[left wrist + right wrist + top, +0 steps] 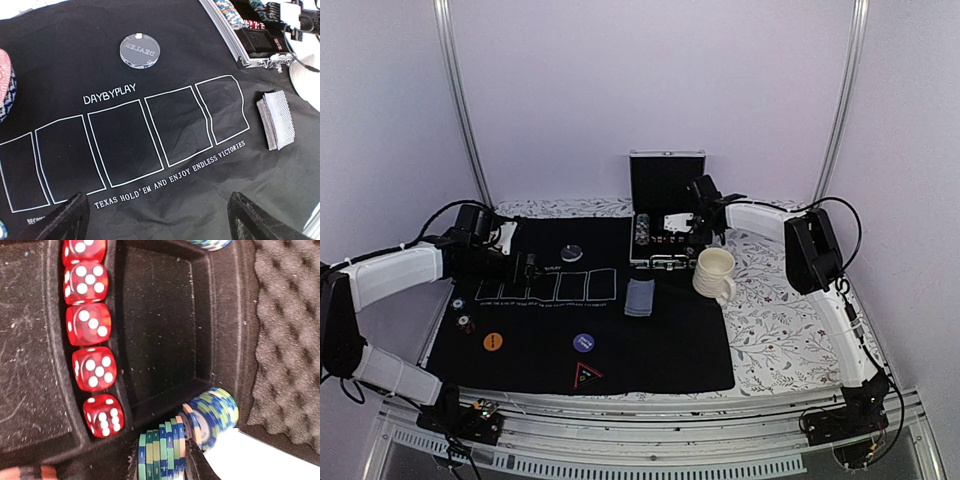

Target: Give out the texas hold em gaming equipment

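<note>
My right gripper (692,226) reaches into the open chip case (665,175). In the right wrist view it (164,460) is shut on a short stack of green-and-blue edged poker chips (160,450), with one dark finger (197,462) wedged between that stack and the remaining chip row (215,412). My left gripper (162,220) hangs open and holds nothing, over the black mat (150,200) near its printed text. A small blue-grey deck of cards (640,297) lies on the mat, with an orange button (493,341) and a purple button (583,342) nearer me.
A clear dealer puck (140,50) lies above the card outlines. Red dice (92,330) fill a slot in the case beside a bare compartment. A cream mug (715,273) stands right of the mat. A few chips (463,314) lie at the mat's left edge.
</note>
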Tool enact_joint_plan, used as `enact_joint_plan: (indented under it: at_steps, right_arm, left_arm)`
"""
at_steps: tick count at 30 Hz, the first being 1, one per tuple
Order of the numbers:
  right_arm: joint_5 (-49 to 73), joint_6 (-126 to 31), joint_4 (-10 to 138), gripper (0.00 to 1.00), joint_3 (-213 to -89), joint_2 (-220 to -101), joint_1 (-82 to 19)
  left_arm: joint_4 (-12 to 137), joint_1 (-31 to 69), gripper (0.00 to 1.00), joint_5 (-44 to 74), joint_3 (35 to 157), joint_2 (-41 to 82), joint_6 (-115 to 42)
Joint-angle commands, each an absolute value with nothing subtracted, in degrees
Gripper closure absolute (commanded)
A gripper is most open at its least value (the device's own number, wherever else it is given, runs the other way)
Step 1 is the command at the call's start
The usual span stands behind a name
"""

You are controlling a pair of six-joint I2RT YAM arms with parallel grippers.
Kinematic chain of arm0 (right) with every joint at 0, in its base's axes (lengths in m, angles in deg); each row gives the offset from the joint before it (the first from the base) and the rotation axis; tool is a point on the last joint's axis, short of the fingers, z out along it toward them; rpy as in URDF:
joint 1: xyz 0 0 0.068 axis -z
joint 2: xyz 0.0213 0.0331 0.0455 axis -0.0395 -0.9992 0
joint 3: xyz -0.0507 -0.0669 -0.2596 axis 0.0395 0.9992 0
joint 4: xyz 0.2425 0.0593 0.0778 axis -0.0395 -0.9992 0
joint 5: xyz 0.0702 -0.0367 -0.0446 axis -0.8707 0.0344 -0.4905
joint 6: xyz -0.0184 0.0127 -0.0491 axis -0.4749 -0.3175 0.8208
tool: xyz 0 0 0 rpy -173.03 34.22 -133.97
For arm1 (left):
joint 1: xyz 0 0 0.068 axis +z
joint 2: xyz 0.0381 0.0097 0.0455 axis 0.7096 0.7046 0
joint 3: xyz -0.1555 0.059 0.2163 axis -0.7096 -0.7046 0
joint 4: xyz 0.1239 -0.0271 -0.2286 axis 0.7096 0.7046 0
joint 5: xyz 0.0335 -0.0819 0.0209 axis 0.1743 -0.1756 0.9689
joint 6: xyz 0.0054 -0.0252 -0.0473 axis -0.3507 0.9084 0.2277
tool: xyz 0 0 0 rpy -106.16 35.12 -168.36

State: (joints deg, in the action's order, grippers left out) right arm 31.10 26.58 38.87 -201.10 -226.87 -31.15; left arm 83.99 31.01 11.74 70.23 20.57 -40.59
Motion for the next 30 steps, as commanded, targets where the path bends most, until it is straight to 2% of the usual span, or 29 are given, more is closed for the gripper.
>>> enact_joint_plan:
  at_steps: [1,12,19,24,30]
  right_arm:
    - [32.82,25.52,36.67,0.99,-200.47,-220.94,-30.11]
    - [26.10,20.36,36.70,0.99,-200.42,-217.38,-30.13]
    - [18.52,7.13,37.22,0.99,-200.79,-211.65,-30.47]
    - [10.00,-5.72,38.13,0.99,-200.91,-205.84,-34.80]
    - [12.98,-14.15,34.80,0.99,-199.46,-201.88,-44.02]
  left_arm:
    - [84.66,31.28,0.02,11.93,70.43,19.33,-41.30]
    - [84.66,31.23,0.02,11.90,70.26,18.79,-41.31]
    - [84.66,31.23,0.02,11.93,70.44,18.83,-41.40]
    - [84.66,31.24,0.02,12.79,70.43,18.20,-41.57]
    - [84.65,31.23,0.02,13.23,70.35,16.47,-41.67]
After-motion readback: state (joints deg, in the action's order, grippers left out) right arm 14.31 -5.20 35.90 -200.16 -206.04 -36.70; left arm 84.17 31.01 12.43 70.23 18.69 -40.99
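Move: I already have a stack of chips pinched in my right hand in the case's right compartment. The card deck, near which I seem to be taking them, lies about 23 cm back and 13 cm left of it, 4 cm lower. The dice row is 2 cm back and 6 cm left, the case's other chip stack some 13 cm left, level, and the mug about 17 cm back, 5 cm right. From my left hand the deck is roughly 24 cm right, 2 cm ahead, 12 cm below. I keep my pinch on the chips and lift my right hand out of the case, almost straight up and slowly for the first 5 cm or so. Then I speed up and swing left and back as well, ending about 21 cm higher, while my wrist rolls some 40 degrees so the hand's left side comes up. ##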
